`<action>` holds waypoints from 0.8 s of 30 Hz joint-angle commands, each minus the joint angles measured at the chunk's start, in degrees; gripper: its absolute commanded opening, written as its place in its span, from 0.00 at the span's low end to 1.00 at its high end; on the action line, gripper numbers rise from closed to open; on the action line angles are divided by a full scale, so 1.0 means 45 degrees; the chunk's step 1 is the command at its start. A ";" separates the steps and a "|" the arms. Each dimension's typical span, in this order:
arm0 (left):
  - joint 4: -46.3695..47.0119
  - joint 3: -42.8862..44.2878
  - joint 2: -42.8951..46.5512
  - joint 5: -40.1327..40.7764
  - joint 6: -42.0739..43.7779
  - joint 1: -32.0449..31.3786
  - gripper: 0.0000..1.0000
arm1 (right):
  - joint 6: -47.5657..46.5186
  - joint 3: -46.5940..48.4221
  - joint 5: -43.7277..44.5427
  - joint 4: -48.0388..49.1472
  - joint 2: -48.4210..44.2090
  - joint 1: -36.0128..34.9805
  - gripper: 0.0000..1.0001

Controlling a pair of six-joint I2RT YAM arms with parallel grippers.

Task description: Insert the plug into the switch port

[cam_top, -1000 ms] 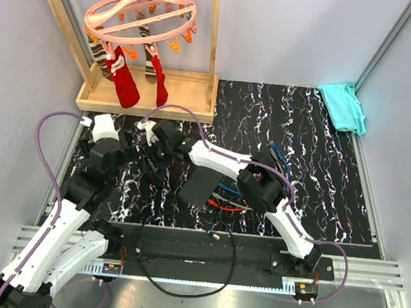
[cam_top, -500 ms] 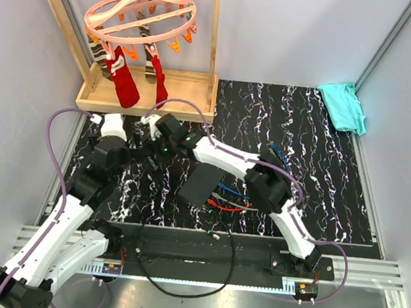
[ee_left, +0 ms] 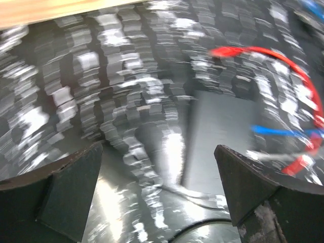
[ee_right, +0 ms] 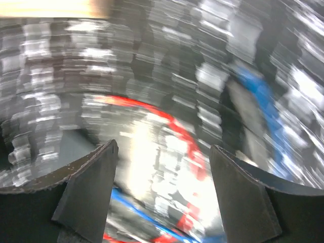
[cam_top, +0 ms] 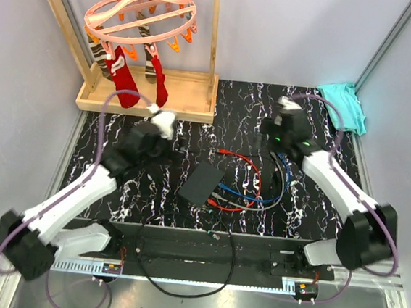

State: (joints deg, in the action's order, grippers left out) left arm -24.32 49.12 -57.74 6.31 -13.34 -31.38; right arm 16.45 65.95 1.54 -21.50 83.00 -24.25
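The flat black box (cam_top: 202, 183) lies mid-table; its switch port is too small to make out. Red (cam_top: 243, 160), blue and grey cables (cam_top: 236, 193) loop off its right side, and I cannot pick out the plug among them. My left gripper (cam_top: 172, 148) hovers just behind and left of the box, open and empty. In the blurred left wrist view the box (ee_left: 218, 136) and red cable (ee_left: 276, 59) lie ahead of that gripper (ee_left: 157, 150). My right gripper (cam_top: 266, 144) hangs open over the cables' far right side. The right wrist view shows the red cable (ee_right: 169, 124) below this gripper (ee_right: 163, 148).
A wooden rack (cam_top: 150, 90) with a peg hanger and red socks stands at the back left. A teal cloth (cam_top: 343, 105) lies at the back right. A narrow black block (cam_top: 268, 179) sits among the cables. A black cable (cam_top: 182, 286) loops over the front rail.
The right arm swung from beside the left gripper across to the right rear, its jaws opening wider. The left arm swung right, toward the box. Both wrist views are motion-blurred.
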 commanded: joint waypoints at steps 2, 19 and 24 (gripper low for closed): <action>0.1165 0.1991 -0.2537 -0.1671 0.1479 -0.2360 0.94 | 0.1851 -0.3207 0.0517 -0.0750 -0.2875 0.2261 0.81; -0.1549 0.5958 -0.9473 -0.2477 0.2560 -0.6524 0.62 | 0.2946 -0.5750 0.1552 -0.1180 -0.5632 0.3260 0.81; -0.1569 0.6250 -1.0312 -0.2124 0.2535 -0.6602 0.54 | 0.2986 -0.5809 0.1337 -0.1180 -0.5632 0.3260 0.82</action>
State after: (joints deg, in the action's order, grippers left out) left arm -31.09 73.60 -102.06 -4.14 -1.58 -60.99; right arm 28.88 39.94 6.66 -27.31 58.50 -9.74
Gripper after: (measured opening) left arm 0.568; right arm 0.815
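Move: The red plug in the near end of the switch's port side lies about 10 cm back, 18 cm right and 17 cm below the left hand. From that plug, the grey plug sits some 2 cm farther out and 1 cm right, the blue plug 4 cm out and 3 cm right, the switch's middle 5 cm out and 4 cm left. From the right hand the red plug is roughly 19 cm back, 15 cm left and 16 cm below. Rightward first, fast, then bending back and down, the left hand sweeps some 20 cm across and sinks about 12 cm over the switch towards the red plug, turning clockwise about 45 degrees, tipping its fingers steeply down and narrowing them to roughly half open. The right hand, empty and open, swings right and back with some sinking, away from the switch, then all but stops. ##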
